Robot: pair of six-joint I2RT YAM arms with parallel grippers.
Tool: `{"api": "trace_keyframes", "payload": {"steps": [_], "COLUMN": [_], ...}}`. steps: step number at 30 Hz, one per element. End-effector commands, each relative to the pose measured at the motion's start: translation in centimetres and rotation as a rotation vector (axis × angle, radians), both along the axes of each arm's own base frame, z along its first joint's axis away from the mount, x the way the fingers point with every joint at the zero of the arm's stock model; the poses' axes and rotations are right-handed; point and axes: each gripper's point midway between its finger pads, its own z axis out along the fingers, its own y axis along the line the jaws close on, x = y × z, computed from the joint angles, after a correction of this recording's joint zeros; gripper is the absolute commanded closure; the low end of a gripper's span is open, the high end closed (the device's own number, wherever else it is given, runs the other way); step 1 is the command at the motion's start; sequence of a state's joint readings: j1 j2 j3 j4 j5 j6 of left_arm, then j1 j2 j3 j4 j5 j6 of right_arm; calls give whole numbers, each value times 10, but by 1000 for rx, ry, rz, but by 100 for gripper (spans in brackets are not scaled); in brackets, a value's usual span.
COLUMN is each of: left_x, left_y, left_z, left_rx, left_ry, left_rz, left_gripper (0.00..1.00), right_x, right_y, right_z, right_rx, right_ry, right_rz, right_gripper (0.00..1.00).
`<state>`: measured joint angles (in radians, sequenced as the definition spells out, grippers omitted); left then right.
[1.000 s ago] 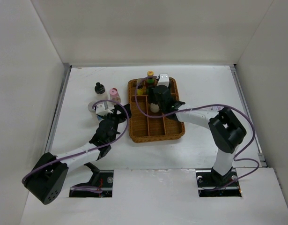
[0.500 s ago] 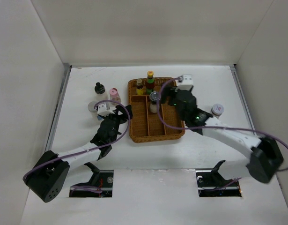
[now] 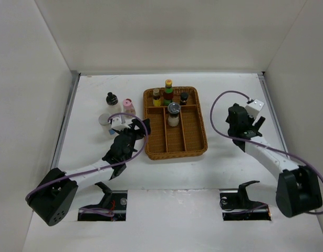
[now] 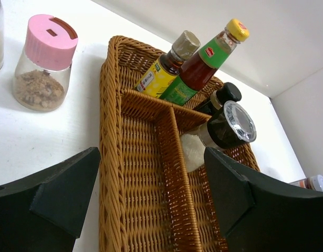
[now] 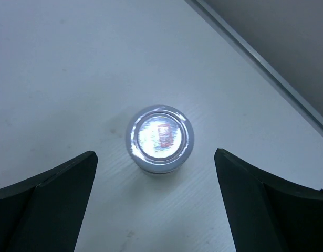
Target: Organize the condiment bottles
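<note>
A brown wicker tray [image 3: 195, 137] holds a yellow-capped sauce bottle [image 3: 168, 84], a tan-capped bottle [image 3: 157, 94], a black-capped bottle [image 3: 184, 97] and a silver-lidded jar [image 3: 174, 109]. Left of the tray stand a black-capped bottle [image 3: 111, 98], a pink-capped jar [image 3: 128, 104] and a silver-lidded jar [image 3: 104, 119]. My left gripper [image 3: 141, 126] is open and empty at the tray's left rim [image 4: 106, 131]. My right gripper [image 3: 247, 125] is open right of the tray, above a red-white-capped jar [image 5: 160, 139] that stands on the table between the fingers; the top view hides this jar.
White walls close in the table on the left, back and right. A metal edge strip [image 5: 287, 89] runs to the right of the red-white-capped jar. Purple cables loop off both arms.
My right gripper let go of the silver-lidded jar in the tray's middle compartment and swung right to above the red-white-capped jar. My left gripper edged toward the tray.
</note>
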<state>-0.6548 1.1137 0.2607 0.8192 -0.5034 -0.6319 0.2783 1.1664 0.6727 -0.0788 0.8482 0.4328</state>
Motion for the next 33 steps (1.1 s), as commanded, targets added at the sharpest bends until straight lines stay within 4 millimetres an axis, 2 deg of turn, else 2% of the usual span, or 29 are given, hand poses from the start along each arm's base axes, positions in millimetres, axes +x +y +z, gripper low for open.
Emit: {"api": "trace_keyframes", "payload": {"steps": [1,6,8,11,15,19,21,23,25,28,31,33], "left_x": [1,3,3,3,4,5,5,5,5,6,7,7], "left_y": [-4,-3,-3,-3,-6,-5,-4,-4,-5,-6,-9,-10], "left_z": [19,16,16,15,12,13,12,13,10,11,7,7], "left_rx": [-46,-39,-40,-38,-32,-33,-32,-34,-28,-27,-16,-12], "left_ry": [-49,-40,-41,-38,-30,-34,-33,-36,-30,-31,-21,-21], "left_rz": [-12,-7,-7,-7,-15,-12,-9,-9,-9,-10,-16,-18], "left_gripper": [20,20,20,20,20,20,20,20,20,20,20,20], "right_x": [12,29,33,42,53,55,55,53,52,55,60,69], "right_y": [-16,-20,-17,-11,-18,-15,2,22,51,102,151,176], "right_z": [-6,-22,-28,-29,-28,-10,10,40,70,101,115,114], "right_rx": [21,65,79,105,87,93,91,76,78,93,135,147], "right_ry": [0,21,29,1,-19,-110,-165,-226,-281,-322,-344,-333], "right_rz": [-63,-37,-22,11,-10,-2,49,116,212,390,522,584], "right_gripper": [0,0,4,16,38,55,58,59,58,58,57,57]}}
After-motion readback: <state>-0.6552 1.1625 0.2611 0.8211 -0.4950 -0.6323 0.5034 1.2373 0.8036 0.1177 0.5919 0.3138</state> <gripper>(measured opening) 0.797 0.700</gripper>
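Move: The silver-lidded jar stands about 3 cm ahead of my open right hand, 2 cm to its right and 7 cm below. The basket's middle is about 30 cm to this hand's left and 8 cm farther out. Inside the basket, the black-lidded jar is about 31 cm left and 9 cm ahead, and the small dark bottle about 27 cm left and 14 cm ahead. From my left hand the silver-lidded jar is roughly 45 cm right and 4 cm ahead. I sink my right hand about 5 cm over the silver-lidded jar, then ease slightly forward while the fingers close and pinch its upper part. Keeping that grip, I lift and swing left, some 16 cm across towards the basket and about 11 cm up from the grasp, the wrist turning roughly 30 degrees counter-clockwise. ##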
